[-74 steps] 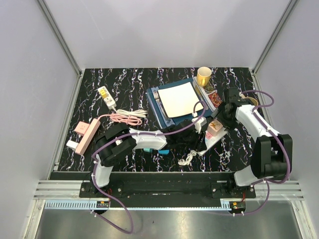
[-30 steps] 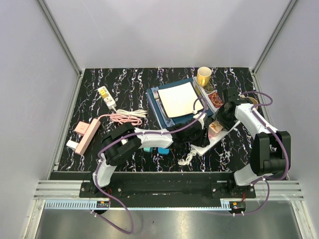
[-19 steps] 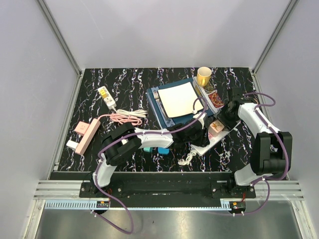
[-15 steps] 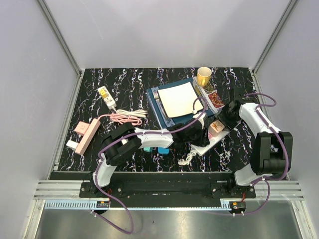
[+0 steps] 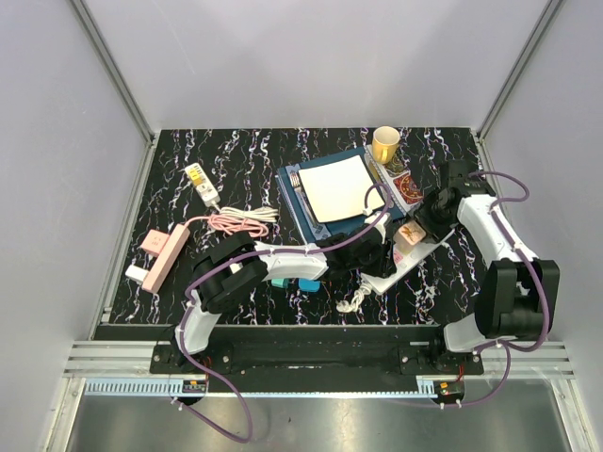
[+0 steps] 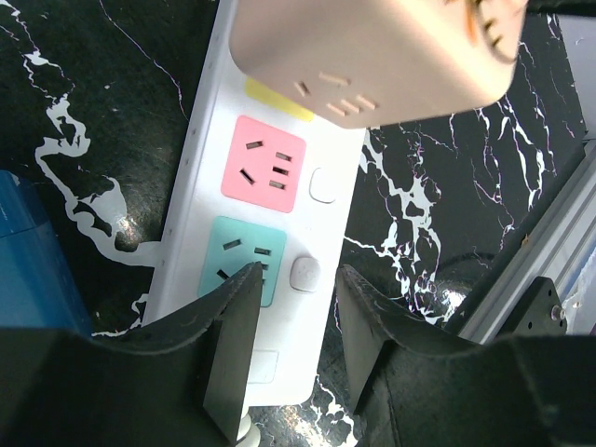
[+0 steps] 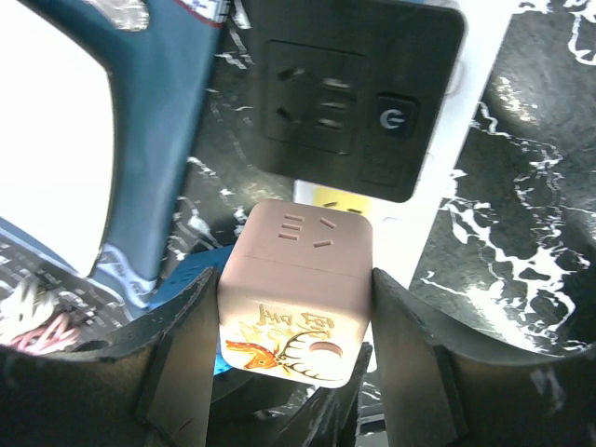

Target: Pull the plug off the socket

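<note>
The plug [image 7: 303,279] is a pink cube adapter with a deer picture, and my right gripper [image 7: 296,289] is shut on its two sides. The plug [image 5: 409,233] hangs just above the yellow outlet [image 7: 340,200] of the socket [image 6: 328,233], a white power strip with pink and teal outlets. My left gripper [image 6: 296,279] is part shut on the strip's cable end. Its left finger [image 6: 233,326] lies over the teal outlet, and its right finger [image 6: 368,326] sits at the strip's right edge. In the top view the socket [image 5: 419,256] lies slanted between both arms.
A stack of blue books with a white sheet [image 5: 330,188] lies behind the strip, with a yellow cup [image 5: 385,143] beyond it. A pink power strip [image 5: 165,252], a small white one [image 5: 201,182] and a coiled pink cable [image 5: 240,223] are at the left. A knotted white cable [image 5: 355,299] lies near the front.
My left arm has reached in onto the strip. My right gripper has drawn up with the plug in it.
</note>
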Controlling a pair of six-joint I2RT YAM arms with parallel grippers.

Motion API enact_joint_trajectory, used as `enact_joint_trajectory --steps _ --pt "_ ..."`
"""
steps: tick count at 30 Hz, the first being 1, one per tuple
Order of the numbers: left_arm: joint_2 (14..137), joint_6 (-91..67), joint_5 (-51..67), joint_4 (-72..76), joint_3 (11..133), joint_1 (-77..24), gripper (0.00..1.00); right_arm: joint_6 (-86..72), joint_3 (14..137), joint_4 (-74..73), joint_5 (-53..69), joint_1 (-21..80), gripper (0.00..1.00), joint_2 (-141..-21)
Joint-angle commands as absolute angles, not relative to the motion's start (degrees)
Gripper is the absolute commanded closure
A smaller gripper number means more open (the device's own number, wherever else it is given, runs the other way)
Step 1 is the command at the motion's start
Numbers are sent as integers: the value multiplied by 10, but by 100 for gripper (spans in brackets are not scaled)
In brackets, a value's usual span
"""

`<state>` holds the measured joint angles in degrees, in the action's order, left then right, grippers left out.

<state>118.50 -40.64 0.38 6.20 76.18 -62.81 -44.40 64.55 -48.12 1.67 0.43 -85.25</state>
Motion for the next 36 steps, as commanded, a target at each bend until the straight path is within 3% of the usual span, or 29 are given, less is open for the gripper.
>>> enact_joint_trajectory --steps 1,13,28,36 --pt "1258 -397 -35 -90 725 -627 55 -447 687 -474 48 4 76 -824" --pt "1253 -399 -30 -84 722 -626 55 -429 728 -523 19 -52 78 -780" --pt "1243 -385 -24 -76 718 -626 54 -362 738 -585 -76 -256 75 -741" --pt "1238 -387 -8 -71 719 -628 53 -467 687 -577 -173 -270 71 -804"
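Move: The right hand already holds the plug just clear of the white power strip and carries it towards bare table about 17 cm to its right, 5 cm back and 9 cm below. Near its way, the black plug still in the strip sits about 5 cm right, 3 cm ahead and 4 cm below, and the beige mug 15 cm right, 9 cm ahead. From the left hand, the held plug is roughly 8 cm ahead, 5 cm right and 3 cm higher. Keeping the plug pinched between its fingers, the right hand first lifts some 3 cm nearly straight up from the strip, then swings about 17 cm to the right while climbing to about 9 cm above where it began. As it nears the bare table on the near side of the beige mug it draws back about 5 cm and sinks some 3 cm again, the wrist turning about 30 degrees clockwise with a slight sideways tilt. ##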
